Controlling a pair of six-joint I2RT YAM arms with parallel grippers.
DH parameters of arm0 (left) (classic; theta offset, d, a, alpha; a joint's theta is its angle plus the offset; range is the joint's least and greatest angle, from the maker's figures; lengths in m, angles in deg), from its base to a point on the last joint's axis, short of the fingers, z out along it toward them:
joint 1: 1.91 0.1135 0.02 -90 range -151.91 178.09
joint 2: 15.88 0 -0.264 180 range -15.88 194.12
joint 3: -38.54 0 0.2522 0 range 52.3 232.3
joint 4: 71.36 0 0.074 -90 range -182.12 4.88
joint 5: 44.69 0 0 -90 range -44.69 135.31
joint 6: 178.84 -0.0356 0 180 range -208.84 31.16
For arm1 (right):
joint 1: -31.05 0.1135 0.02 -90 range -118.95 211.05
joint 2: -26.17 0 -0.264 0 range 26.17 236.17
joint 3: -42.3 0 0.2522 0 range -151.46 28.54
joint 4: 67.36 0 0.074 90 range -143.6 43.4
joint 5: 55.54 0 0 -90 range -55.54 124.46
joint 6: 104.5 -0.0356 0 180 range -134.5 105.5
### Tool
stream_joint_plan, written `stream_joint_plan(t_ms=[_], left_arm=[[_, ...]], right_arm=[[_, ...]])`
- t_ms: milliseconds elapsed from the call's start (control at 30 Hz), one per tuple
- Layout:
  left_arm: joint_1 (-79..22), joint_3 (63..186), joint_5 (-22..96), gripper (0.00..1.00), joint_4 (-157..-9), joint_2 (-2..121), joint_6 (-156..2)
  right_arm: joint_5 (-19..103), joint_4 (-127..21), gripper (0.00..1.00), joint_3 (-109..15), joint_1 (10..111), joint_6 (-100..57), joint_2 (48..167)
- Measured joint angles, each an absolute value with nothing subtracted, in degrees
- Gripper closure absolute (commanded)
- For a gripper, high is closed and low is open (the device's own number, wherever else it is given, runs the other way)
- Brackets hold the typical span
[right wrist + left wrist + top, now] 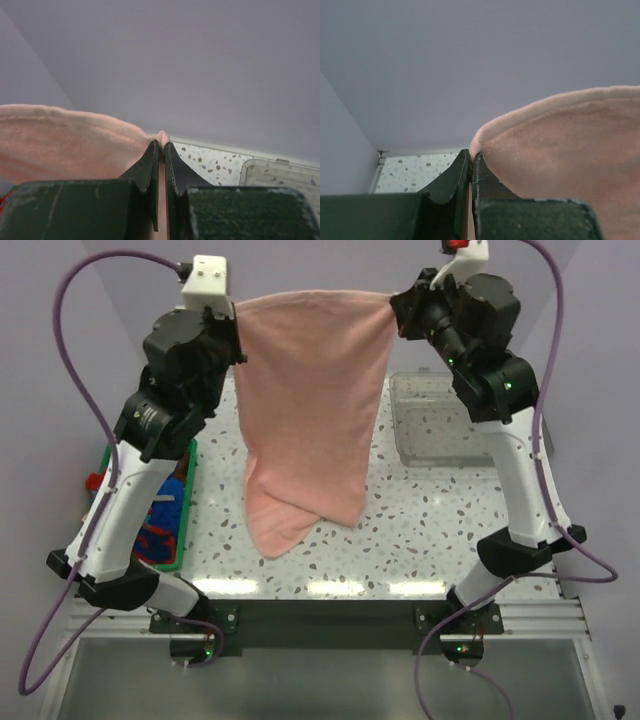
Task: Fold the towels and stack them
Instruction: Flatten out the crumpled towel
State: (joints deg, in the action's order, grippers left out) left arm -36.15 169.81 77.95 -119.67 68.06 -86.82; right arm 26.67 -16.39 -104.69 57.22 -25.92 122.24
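A salmon pink towel point(308, 410) hangs in the air, stretched between both arms high above the table. My left gripper point(238, 340) is shut on its upper left corner, and the cloth point(560, 145) bulges out to the right of the pinched black fingers point(450, 185). My right gripper point(396, 308) is shut on the upper right corner; a small tuft of pink towel point(162, 136) pokes out above the fingertips point(150, 165). The towel's lower end point(285, 525) droops to the speckled table point(420, 530). More towels, blue with red point(160, 530), lie in the green basket.
A green plastic basket point(188, 490) stands at the left edge under my left arm. A clear plastic tray point(435, 420) sits at the right rear, partly behind my right arm; its corner point(280, 175) shows in the right wrist view. Purple walls close the back.
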Motion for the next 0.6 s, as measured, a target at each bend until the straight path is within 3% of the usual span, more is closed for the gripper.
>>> stream_joint_plan(t_ms=[200,400,600], left_arm=[[-36.2,170.7,73.1,1.0,-114.0,61.2,-93.2],[-36.7,165.0,58.2,1.0,-112.1,47.8,-94.5],[-37.0,167.6,43.7,1.0,-112.9,42.3,-93.9]], right_arm=[[28.6,-20.6,1.0,-101.7,57.2,-23.5,114.0],[36.0,-22.3,1.0,-93.7,58.0,-21.2,102.0],[44.0,-22.3,1.0,-94.8,58.5,-20.2,93.3]])
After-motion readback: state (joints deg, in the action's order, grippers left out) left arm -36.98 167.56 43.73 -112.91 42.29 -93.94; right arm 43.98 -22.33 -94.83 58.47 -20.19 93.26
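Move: Between the two raised hands hangs the pink towel, still pinched by its upper corners. Its middle is some 14 cm right of the left hand, 6 cm back and 25 cm below; from the right hand it is about 14 cm left, 10 cm back and 25 cm down. The green basket is roughly 28 cm left of the left hand, 8 cm back; the clear tray lies about 26 cm right of the right hand, 12 cm farther out, both nearly 50 cm below. Hauling the towel back towards the bases and upwards, both hands travel about 21 cm back and some 14 cm up, rising first and then sweeping back faster. They spread apart by roughly 7 cm, drawing on the upper hem; the wrists tip the fingertips up about 30 degrees and turn them inward towards each other, fingers staying shut on the corners. ##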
